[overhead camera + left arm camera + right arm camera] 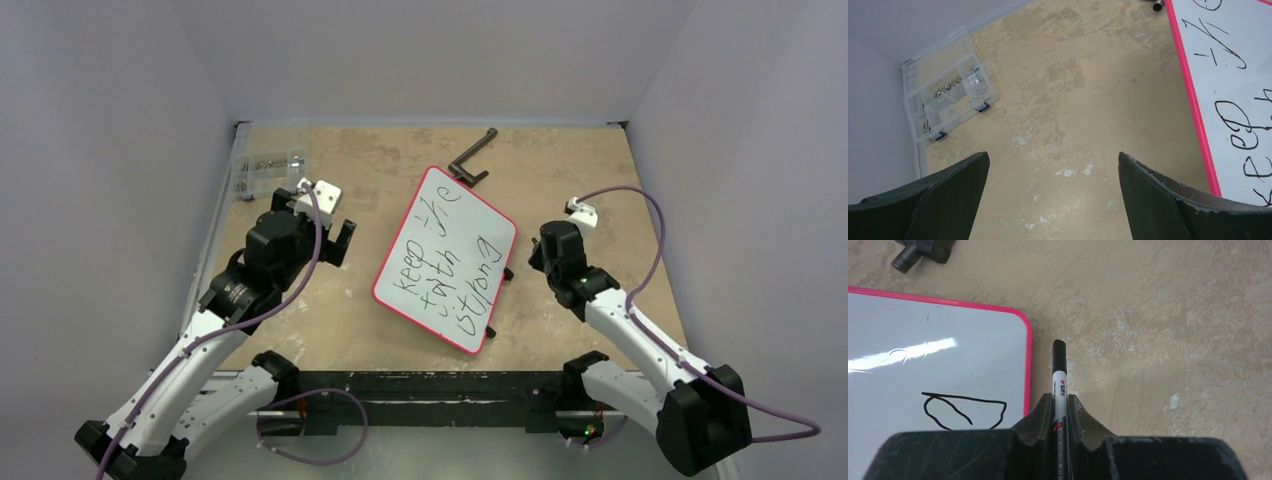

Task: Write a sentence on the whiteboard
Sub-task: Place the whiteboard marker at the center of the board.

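The whiteboard (475, 197) lies tilted on the middle of the table, pale with a red rim. On it the sentence (445, 270) stands in three black handwritten lines, "keep the faith strong". My right gripper (548, 240) hovers just off the board's right corner. In the right wrist view it (1060, 397) is shut on a black-capped white marker (1059, 375), which points at bare table beside the whiteboard (948, 325). My left gripper (318, 225) sits left of the board. Its fingers (1053, 157) are wide open over bare wood, with the whiteboard's rim (1193, 100) to their right.
A clear plastic parts box (268, 172) with small hardware sits at the far left corner, also in the left wrist view (948, 85). A black crank-shaped tool (473, 158) lies beyond the board. White walls close in the table on three sides.
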You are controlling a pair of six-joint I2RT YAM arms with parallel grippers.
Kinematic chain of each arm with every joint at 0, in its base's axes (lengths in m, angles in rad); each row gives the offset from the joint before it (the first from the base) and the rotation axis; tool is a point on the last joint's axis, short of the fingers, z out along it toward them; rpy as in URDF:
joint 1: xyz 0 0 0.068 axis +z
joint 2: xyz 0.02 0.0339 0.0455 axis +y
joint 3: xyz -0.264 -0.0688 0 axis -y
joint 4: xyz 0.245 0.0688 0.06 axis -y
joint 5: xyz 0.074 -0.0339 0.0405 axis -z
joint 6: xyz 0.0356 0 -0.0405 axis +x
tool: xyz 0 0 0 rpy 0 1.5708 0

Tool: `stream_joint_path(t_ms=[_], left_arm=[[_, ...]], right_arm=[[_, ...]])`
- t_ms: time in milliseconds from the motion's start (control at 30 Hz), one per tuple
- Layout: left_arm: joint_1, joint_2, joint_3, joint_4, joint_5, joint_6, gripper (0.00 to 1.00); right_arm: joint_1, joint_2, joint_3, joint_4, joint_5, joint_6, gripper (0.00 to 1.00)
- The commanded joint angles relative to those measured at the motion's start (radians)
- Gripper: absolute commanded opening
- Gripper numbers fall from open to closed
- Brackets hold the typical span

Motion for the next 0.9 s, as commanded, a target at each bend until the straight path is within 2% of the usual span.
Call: stream_joint_path(t_ms=[0,200,433,867], left_arm=[[0.012,-0.013,0.044,0.005,-0.071,-0.018,1.0],[0.018,-0.015,0.04,0.006,-0.071,-0.011,1.0],[0.02,-0.019,0.042,0.003,-0.069,-0.009,1.0],[0.021,-0.018,0.043,-0.001,-0.069,-0.009,1.0]], right_arm=[[-0.055,0.009,-0.029,0.061,-0.099,0.049,0.0],[-0.093,-0.004,-0.073,0.072,-0.143,0.081,0.12],[-0.122,-0.005,-0.084,0.052,-0.166,0.107,0.22],[-0.138,-0.123,-0.04,-0.004,-0.14,0.099,0.67]])
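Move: The right hand, marker held cap-forward in its closed fingers, is over bare table beside the whiteboard's right edge. The spot where it will leave the marker is roughly 1 cm ahead and 8 cm below. The board's upper clip is some 3 cm ahead and 3 cm left, the lower clip 11 cm back and 8 cm left, and the board's middle 6 cm ahead and 17 cm left, all about 7 cm below. From the left hand that spot lies about 44 cm right, 2 cm back and 21 cm below. The right fingers let go of the marker beside the board, not over its centre: the hand sinks about 3.5 cm towards the bare table, easing 1 cm back, and starts to open near the bottom. It then lifts about 2 cm clear as the fingers spread past half open, its left side rolling up some 10 degrees over the whole move. ##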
